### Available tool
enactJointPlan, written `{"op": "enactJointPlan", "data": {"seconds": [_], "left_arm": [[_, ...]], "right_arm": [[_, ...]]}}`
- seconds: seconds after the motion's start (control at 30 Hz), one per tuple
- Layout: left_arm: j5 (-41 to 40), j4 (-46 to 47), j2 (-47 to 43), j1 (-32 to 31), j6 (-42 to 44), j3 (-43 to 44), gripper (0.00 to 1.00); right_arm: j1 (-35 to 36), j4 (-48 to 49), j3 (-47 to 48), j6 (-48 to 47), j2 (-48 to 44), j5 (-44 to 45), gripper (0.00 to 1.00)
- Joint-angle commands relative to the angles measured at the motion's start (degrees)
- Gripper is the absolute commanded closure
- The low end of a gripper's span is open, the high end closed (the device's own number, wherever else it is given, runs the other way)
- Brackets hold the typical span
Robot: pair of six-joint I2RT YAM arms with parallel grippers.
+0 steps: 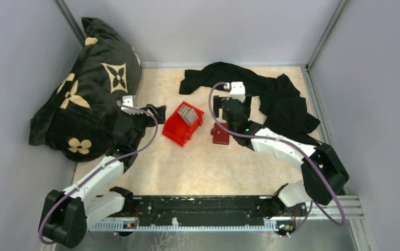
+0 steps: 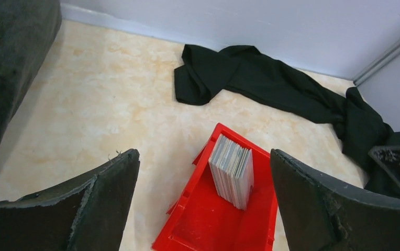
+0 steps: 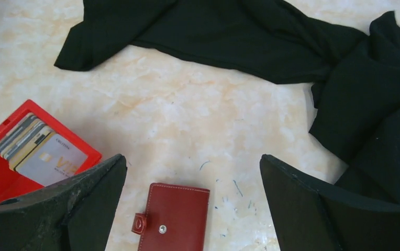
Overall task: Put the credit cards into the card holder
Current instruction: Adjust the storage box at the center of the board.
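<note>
A stack of several pale credit cards (image 2: 232, 171) stands on edge inside a bright red bin (image 2: 208, 219); the cards (image 1: 188, 113) (image 3: 38, 151) lean against its back wall. The dark red card holder (image 3: 174, 217) lies closed and flat on the table, snap up, just right of the bin (image 1: 182, 123); the top view shows the holder (image 1: 220, 134) partly under the right arm. My left gripper (image 2: 203, 157) hovers open just left of the bin, nothing between its fingers. My right gripper (image 3: 192, 159) hangs open above the card holder, empty.
A crumpled black cloth (image 1: 271, 94) lies along the back and right of the table. A large black cushion with cream flower marks (image 1: 85, 89) fills the back left corner. Grey walls enclose the table (image 1: 198, 167) on three sides.
</note>
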Motion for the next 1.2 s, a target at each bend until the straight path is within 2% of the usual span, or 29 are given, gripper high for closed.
{"op": "enactJointPlan", "data": {"seconds": [0.0, 0.17, 0.27, 0.43, 0.77, 0.9, 1.17], "left_arm": [[-6.37, -2.63, -0.87, -1.12, -4.99, 0.61, 0.0], [-10.41, -3.97, 1.88, -1.23, -9.3, 0.24, 0.0], [-9.54, -0.1, 5.6, -1.24, -8.86, 0.2, 0.01], [-3.58, 2.94, 11.38, -1.22, -7.92, 1.9, 0.05], [3.73, 6.48, 13.71, -1.1, -6.97, -2.42, 0.12], [7.26, 6.13, 16.16, -1.21, -5.87, -1.49, 0.22], [6.89, 1.09, 20.78, -1.31, -6.46, 0.49, 0.32]], "right_arm": [[5.07, 5.29, 4.01, -7.56, 3.22, 14.54, 0.01], [5.12, -5.68, 14.73, -2.46, 6.62, 6.09, 0.12], [5.53, -6.87, 16.97, 1.5, 5.9, -1.17, 0.24], [6.15, -6.71, 16.46, 8.23, 3.6, -6.53, 0.37], [6.77, -9.51, 16.71, 10.73, 5.0, -8.33, 0.42], [6.77, -9.62, 16.17, 10.9, 5.17, -8.77, 0.43], [6.81, -9.39, 15.97, 11.03, 6.01, -10.0, 0.43]]}}
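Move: The red storage box stands to the left hand's right, its middle about 13 cm right, 4 cm farther out and some 19 cm below; for the right hand it is roughly 20 cm left, 2 cm ahead and 16 cm below. The credit cards stand in its far end, about 5 cm beyond and 2 cm right of its middle. The brown-red card holder lies about 18 cm below the right hand, level with it and 4 cm to its left. Downward, about 12 cm in two stages, the left hand sinks beside the near-left part of the red box, easing slightly left before going right; it tips down some 20 degrees while its fingers narrow to about two-thirds open. The right hand sweeps left towards the box, rising and then settling a little, rolls its left side up and turns slightly counter-clockwise, fingers narrowing to just over half. ##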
